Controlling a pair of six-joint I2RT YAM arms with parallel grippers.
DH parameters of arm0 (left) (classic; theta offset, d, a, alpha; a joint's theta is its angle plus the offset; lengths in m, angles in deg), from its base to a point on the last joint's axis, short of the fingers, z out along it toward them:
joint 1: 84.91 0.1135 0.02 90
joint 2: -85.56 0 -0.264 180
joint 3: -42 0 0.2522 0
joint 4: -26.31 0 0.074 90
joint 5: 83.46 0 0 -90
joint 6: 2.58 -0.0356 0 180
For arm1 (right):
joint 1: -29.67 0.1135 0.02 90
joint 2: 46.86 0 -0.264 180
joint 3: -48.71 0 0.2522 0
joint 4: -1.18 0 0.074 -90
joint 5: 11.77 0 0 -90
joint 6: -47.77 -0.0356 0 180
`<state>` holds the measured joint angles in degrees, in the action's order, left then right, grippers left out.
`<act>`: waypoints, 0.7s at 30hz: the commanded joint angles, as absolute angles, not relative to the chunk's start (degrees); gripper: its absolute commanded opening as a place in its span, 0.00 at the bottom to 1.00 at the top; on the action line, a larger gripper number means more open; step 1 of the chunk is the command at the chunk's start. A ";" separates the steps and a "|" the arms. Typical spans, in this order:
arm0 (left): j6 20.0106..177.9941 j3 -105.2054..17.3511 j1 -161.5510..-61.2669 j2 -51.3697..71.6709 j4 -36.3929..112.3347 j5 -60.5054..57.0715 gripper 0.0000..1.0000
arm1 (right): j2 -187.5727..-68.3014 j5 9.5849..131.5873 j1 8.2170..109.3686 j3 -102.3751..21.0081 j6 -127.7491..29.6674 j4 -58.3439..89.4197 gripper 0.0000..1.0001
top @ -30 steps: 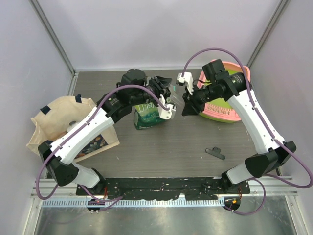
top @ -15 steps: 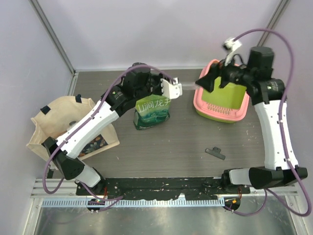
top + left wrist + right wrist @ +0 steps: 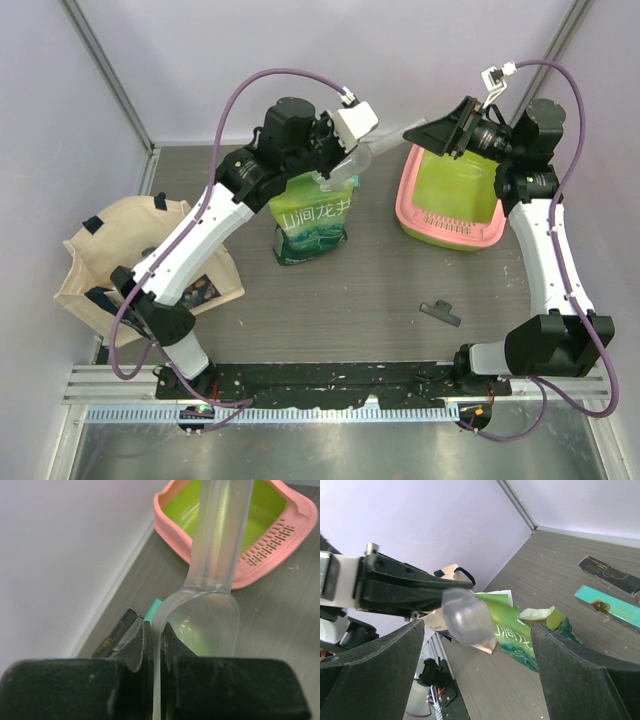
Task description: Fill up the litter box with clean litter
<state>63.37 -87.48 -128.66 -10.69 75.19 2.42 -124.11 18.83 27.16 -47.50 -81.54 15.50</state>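
My left gripper [image 3: 338, 168] is shut on the thin rim of a clear plastic scoop [image 3: 210, 622], held in the air above the open green bag [image 3: 312, 218]. The scoop's handle [image 3: 220, 525] points toward the litter box [image 3: 424, 232], a pink-rimmed tray whose lime-green basin [image 3: 455, 185] shows bare. My right gripper [image 3: 425, 133] hovers over the box's far left corner, open and holding nothing, and faces the scoop [image 3: 467, 616] and the bag [image 3: 540, 637]. No clean litter shows in any view.
A beige tote bag [image 3: 125, 262] lies at the left. A small black clip [image 3: 440, 312] rests on the table in front of the box. A teal strip [image 3: 610, 607] lies behind the green bag. Walls close the back and both sides.
The left gripper closed on the scoop and lifted it up and back from the bag. The right gripper let go, opened wide and drew back to the right, above the litter box.
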 commanded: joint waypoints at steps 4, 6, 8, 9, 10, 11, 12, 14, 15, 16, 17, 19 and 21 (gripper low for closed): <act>73.18 -90.23 -128.15 -11.83 75.76 -4.35 0.00 | -122.53 17.05 27.38 -47.32 -90.21 0.88 0.89; 73.80 -90.85 -128.06 -12.53 75.67 -4.44 0.00 | -122.62 16.88 27.90 -47.05 -90.22 1.23 0.87; 74.06 -91.64 -128.15 -12.97 75.67 -4.88 0.00 | -122.97 16.27 28.35 -47.05 -89.52 3.06 0.82; 74.15 -91.99 -128.15 -13.14 75.58 -4.97 0.00 | -122.97 16.18 28.87 -47.23 -88.99 4.21 0.80; 74.85 -92.34 -128.06 -13.32 75.50 -4.97 0.00 | -123.14 16.00 29.14 -47.40 -88.11 5.09 0.79; 75.03 -92.52 -128.06 -13.41 75.49 -4.97 0.00 | -123.23 15.83 29.23 -47.05 -88.02 6.06 0.78; 75.38 -93.04 -128.06 -13.76 75.58 -5.06 0.00 | -123.23 15.74 29.49 -46.79 -88.02 6.15 0.76; 75.65 -93.31 -128.06 -14.02 75.41 -5.32 0.00 | -122.80 16.00 29.67 -46.09 -87.84 6.07 0.75; 75.73 -93.57 -128.06 -14.20 75.41 -5.41 0.00 | -122.71 16.00 29.67 -45.91 -87.67 6.07 0.74; 75.73 -93.66 -127.98 -14.29 75.49 -5.58 0.00 | -122.71 16.09 29.67 -45.82 -87.49 6.07 0.73; 75.82 -93.75 -128.06 -14.46 75.49 -5.67 0.00 | -122.71 16.18 29.67 -45.91 -87.40 6.07 0.72; 75.91 -93.93 -128.06 -14.64 75.58 -6.02 0.00 | -122.88 16.09 31.42 -46.08 -87.40 6.07 0.69; 75.47 -94.01 -128.06 -14.81 75.67 -6.29 0.00 | -123.14 16.18 31.51 -46.17 -86.96 6.24 0.66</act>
<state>74.65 -91.13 -128.31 -14.73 77.29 -4.50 -124.31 16.82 30.49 -45.73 -88.16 7.30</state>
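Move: The scoop's free handle end stands about 3 cm ahead of the left hand, 10 cm to its right and 3 cm higher; from the right hand it is roughly 4 cm to the left, 2 cm ahead and 1 cm up. The litter bag is some 30 cm below the left hand, about 5 cm to its left and 4 cm back. From the right hand the litter box lies around 37 cm below, 12 cm to the right and 6 cm ahead. The scoop, still pinched by its bowl in the left fingers, is carried handle-first some 3 cm right and 1.5 cm down towards the right hand, its holder tipping about 10 degrees downward. The right hand comes about 2.5 cm left and slightly back to meet it, rising first and then easing down, its open fingers narrowing around the handle to roughly two-thirds open. ##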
